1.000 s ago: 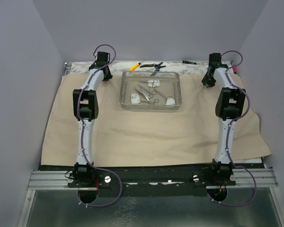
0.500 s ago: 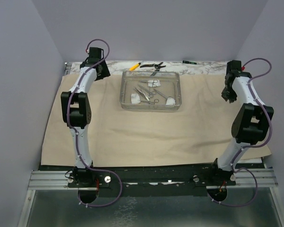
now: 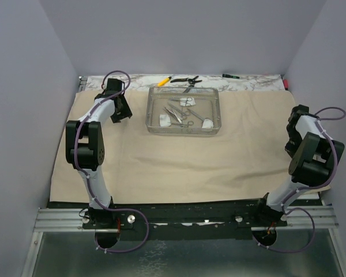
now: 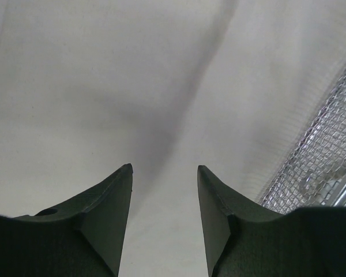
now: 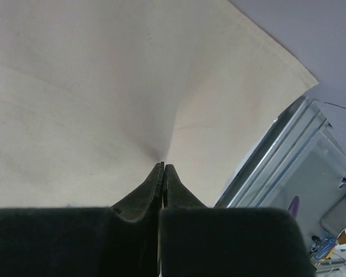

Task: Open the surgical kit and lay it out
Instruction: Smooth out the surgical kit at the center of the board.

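The beige cloth wrap (image 3: pixel 179 161) lies spread flat over the table. On its far middle stands the metal mesh tray (image 3: pixel 152 128), holding steel clamps (image 3: pixel 176 111) and white gauze balls (image 3: pixel 165 120). My left gripper (image 3: pixel 122 109) hangs over the cloth left of the tray. In the left wrist view it (image 4: pixel 164 168) is open, with only bare cloth (image 4: pixel 132 86) between the fingers. My right gripper (image 3: pixel 292 135) is at the cloth's right edge. The right wrist view shows it (image 5: pixel 163 165) shut, and a crease in the cloth (image 5: pixel 104 104) runs right up to its tips.
A yellow pen (image 3: pixel 164 81) and black-handled pliers (image 3: pixel 184 79) lie behind the tray on the white marbled surface. A small dark-green item (image 3: pixel 230 75) lies further right. A metal rail (image 3: pixel 184 214) runs along the near edge, also beside the cloth's corner (image 5: pixel 265 161). Purple walls enclose three sides.
Both arms swung outward from the far corners. The left gripper came nearer and its jaws spread. The right gripper moved down the right edge and closed.
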Action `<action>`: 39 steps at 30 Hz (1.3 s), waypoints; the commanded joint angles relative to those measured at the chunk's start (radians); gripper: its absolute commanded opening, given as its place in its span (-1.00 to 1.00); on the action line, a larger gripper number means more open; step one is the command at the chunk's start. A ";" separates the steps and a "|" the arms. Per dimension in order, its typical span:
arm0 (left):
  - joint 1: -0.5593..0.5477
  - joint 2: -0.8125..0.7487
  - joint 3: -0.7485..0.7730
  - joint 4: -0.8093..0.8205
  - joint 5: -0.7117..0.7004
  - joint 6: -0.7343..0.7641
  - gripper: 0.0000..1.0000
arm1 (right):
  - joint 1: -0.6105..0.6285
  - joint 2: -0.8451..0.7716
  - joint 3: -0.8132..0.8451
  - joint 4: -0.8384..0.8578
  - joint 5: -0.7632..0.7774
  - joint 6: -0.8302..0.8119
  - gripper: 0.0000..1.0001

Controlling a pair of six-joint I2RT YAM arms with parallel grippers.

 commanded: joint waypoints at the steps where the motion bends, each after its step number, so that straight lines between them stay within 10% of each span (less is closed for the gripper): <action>1: 0.005 -0.086 -0.063 0.047 0.008 -0.036 0.00 | -0.092 -0.027 -0.021 -0.042 0.016 0.013 -0.99; 17: 0.020 -0.045 -0.032 0.054 0.010 -0.020 -0.01 | -0.217 0.199 -0.033 0.053 0.030 -0.105 -0.99; 39: 0.079 -0.049 -0.034 0.053 0.040 -0.005 -0.01 | -0.083 -0.057 -0.053 -0.090 0.207 0.041 -0.99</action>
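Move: The surgical kit's cloth wrapper has its front right corner about 17 cm back and 12 cm to the right of the right hand, some 4 cm below. The wrapper's right edge is level with that hand, roughly 9 cm to its right; a strip of bare marble shows about 22 cm back and 10 cm right. From the left hand, the corner is about 41 cm back and 100 cm right, 6 cm lower. Back and to the right, the right hand travels about 5 cm over the kit wrapper, then sinks some 4 cm towards it and sweeps level, farther back towards the front right corner, shut fingertips swinging about 20 degrees towards the base. It ends rising almost 4 cm. The left hand backs off briefly, returns and drifts a little left, still half open above the cloth. ##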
